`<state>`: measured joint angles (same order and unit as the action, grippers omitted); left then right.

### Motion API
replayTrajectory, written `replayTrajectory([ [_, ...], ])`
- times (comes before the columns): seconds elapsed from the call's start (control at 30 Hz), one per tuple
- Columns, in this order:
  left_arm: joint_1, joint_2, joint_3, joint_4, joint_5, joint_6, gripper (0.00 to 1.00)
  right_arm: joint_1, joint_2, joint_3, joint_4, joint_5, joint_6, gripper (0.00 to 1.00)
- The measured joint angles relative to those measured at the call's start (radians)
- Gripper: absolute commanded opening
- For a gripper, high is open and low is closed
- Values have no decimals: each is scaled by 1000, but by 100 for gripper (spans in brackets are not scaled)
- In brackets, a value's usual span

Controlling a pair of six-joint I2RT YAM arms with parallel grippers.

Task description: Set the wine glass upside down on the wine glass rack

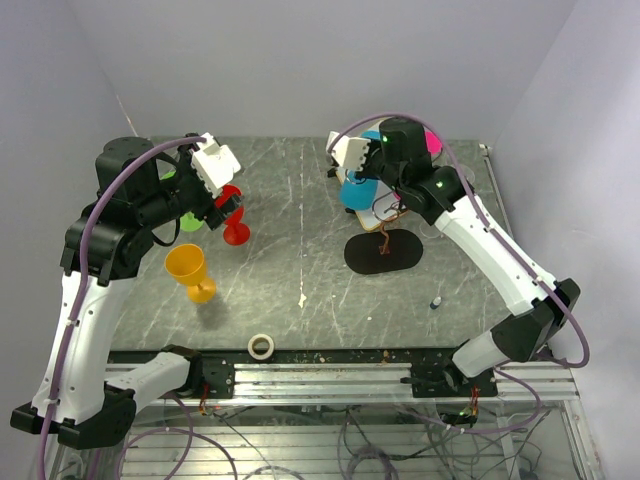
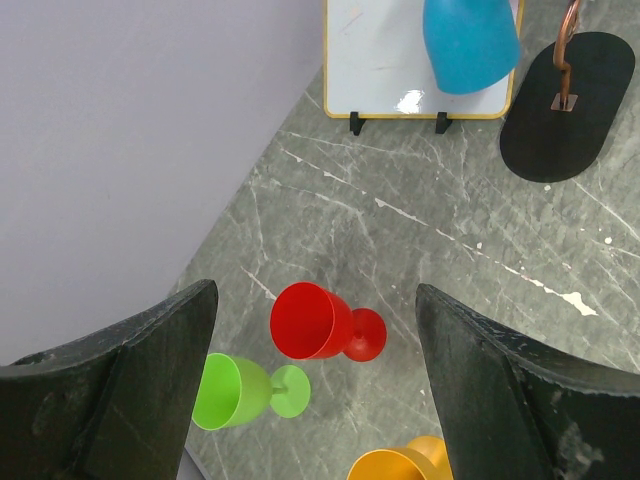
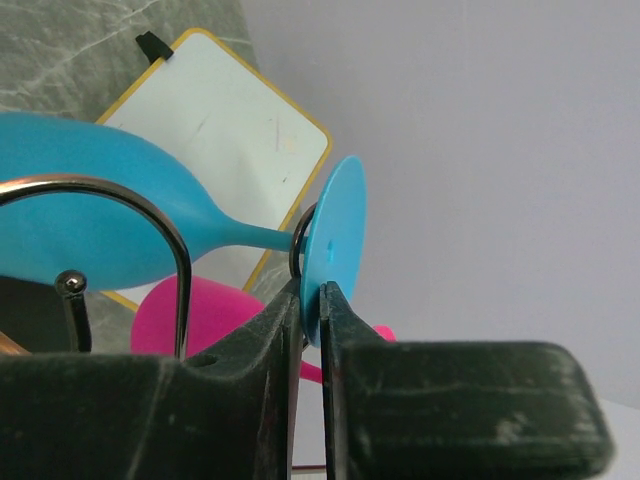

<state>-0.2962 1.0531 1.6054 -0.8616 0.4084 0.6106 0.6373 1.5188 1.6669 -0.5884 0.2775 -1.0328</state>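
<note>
The blue wine glass (image 3: 90, 200) hangs bowl-down with its stem in a wire ring of the wine glass rack (image 3: 183, 262). My right gripper (image 3: 322, 300) is shut on the rim of the glass's round foot (image 3: 338, 235). From above, the blue wine glass (image 1: 358, 190) hangs beside the rack's black oval base (image 1: 384, 252), with the right gripper (image 1: 372, 170) just above it. In the left wrist view, the blue wine glass (image 2: 470, 40) and the rack (image 2: 565, 110) lie far off. My left gripper (image 2: 315, 295) is open and holds nothing.
A red glass (image 2: 310, 320), a green glass (image 2: 235, 390) and an orange glass (image 2: 400, 465) stand below the left gripper. A white board with a wooden rim (image 2: 390, 70) stands behind the rack, beside a pink glass (image 1: 433, 142). A tape roll (image 1: 262, 346) lies near the front edge.
</note>
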Motion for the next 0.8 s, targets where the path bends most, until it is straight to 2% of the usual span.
replayTrajectory([
  [0.63, 0, -2, -3, 3, -2, 0, 91, -1, -19, -26, -25, -2, 1, 32],
  [0.8, 7, -12, -30, 10, -11, -3, 91, -6, -30, -26, -30, -5, 5, 43],
])
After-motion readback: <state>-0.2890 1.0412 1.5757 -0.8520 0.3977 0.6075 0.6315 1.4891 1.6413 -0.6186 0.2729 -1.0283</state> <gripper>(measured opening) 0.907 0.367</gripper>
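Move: The right hand has the foot of the upside-down blue glass between its fingertips; the glass's middle hangs about 8 cm below, some 3 cm back and 2 cm left of them. The pink glass hangs about 11 cm to the hand's right, level forward and 8 cm below; the rack's pole stands roughly 8 cm right and 8 cm back, its middle 17 cm down. From the left hand the blue glass is some 11 cm ahead, 25 cm right and 14 cm below. The right fingers let go of the blue glass's foot, parting from nearly shut to about a third open while its stem sits in the rack's wire arm. The hand barely travels: it eases back and to the right by about a centimetre, dipping roughly 1 cm before it starts to rise again, its wrist keeping its angle. ##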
